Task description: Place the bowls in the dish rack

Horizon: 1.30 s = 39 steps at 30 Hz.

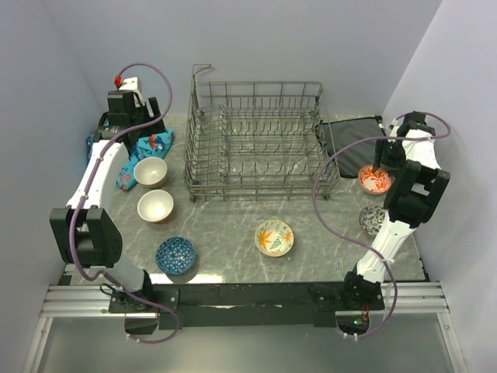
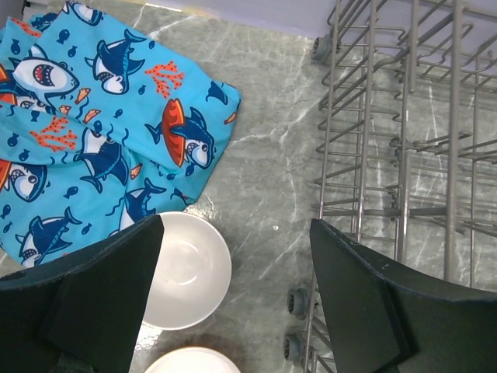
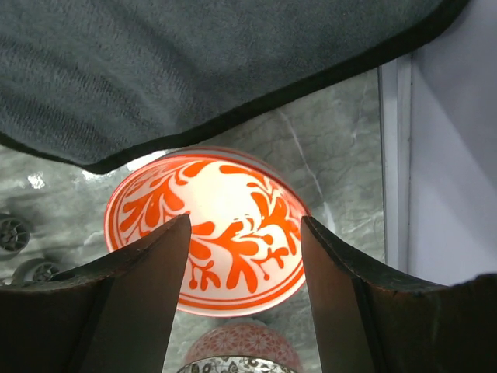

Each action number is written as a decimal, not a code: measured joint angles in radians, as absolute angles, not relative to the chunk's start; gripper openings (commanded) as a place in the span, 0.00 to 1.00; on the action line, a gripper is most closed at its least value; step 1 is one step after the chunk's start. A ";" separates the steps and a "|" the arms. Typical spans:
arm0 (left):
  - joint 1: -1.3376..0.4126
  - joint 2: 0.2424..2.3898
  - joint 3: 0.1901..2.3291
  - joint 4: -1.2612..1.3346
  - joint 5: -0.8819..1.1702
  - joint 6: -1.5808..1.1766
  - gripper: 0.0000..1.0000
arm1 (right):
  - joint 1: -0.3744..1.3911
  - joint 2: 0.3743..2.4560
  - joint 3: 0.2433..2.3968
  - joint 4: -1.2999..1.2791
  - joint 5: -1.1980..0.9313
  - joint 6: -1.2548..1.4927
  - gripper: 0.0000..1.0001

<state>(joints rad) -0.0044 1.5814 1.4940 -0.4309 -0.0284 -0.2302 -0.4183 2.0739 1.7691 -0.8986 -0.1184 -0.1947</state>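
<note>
The dish rack [image 1: 256, 140] stands at the back centre with no bowl in it. Two cream bowls [image 1: 151, 172] [image 1: 155, 206], a blue bowl [image 1: 175, 255], an orange-leaf bowl [image 1: 274, 237], an orange-red bowl [image 1: 374, 179] and a speckled bowl [image 1: 373, 220] sit on the table. My left gripper [image 2: 237, 233] hangs open above bare table between a cream bowl [image 2: 186, 268] and the rack's side [image 2: 404, 155]. My right gripper [image 3: 245, 225] is open over the orange-red bowl [image 3: 225, 225], one finger [image 3: 147, 287] over its inside and the other at its rim, holding nothing.
A blue shark-print cloth [image 2: 101, 116] lies at the back left beside the cream bowls. A dark grey mat [image 3: 194, 70] lies just beyond the orange-red bowl, right of the rack. The table's right edge and the wall [image 3: 450, 155] are close to my right gripper.
</note>
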 measured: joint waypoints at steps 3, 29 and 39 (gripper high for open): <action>-0.004 1.598 1.502 -0.432 -0.028 -0.228 0.83 | -0.421 2.093 1.798 -0.901 -0.113 -0.195 0.66; -0.004 1.643 1.542 -0.428 -0.023 -0.223 0.83 | -0.493 2.135 1.791 -0.924 -0.204 -0.312 0.50; -0.004 1.635 1.524 -0.426 -0.023 -0.222 0.83 | -0.493 2.148 1.734 -0.932 -0.204 -0.338 0.34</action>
<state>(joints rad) -0.0044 1.6348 1.5242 -0.4255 -0.0235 -0.2222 -0.4931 2.1475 1.7340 -0.9318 -0.2035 -0.3378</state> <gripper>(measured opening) 0.829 0.381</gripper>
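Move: The red-patterned bowl lies about 6 cm below the right hand, some 3 cm to its left and 2 cm back. The black floral bowl stands about 13 cm nearer the base than the red one. The dark mat's middle is about 8 cm ahead of the hand and 9 cm left; the dish rack's middle is some 40 cm left and 10 cm ahead. From the left hand, the red bowl is roughly 75 cm right, 7 cm back and 23 cm lower. The red bowl's right-hand rim is straddled by the right gripper, which swings some 4 cm right with a brief nudge forward, then draws back and sinks about 4 cm, easing about 2 cm back to the left. Its half-open fingers narrow plainly on the way down, one inside the bowl and one outside against the rim, as the wrist turns a few degrees counter-clockwise. ##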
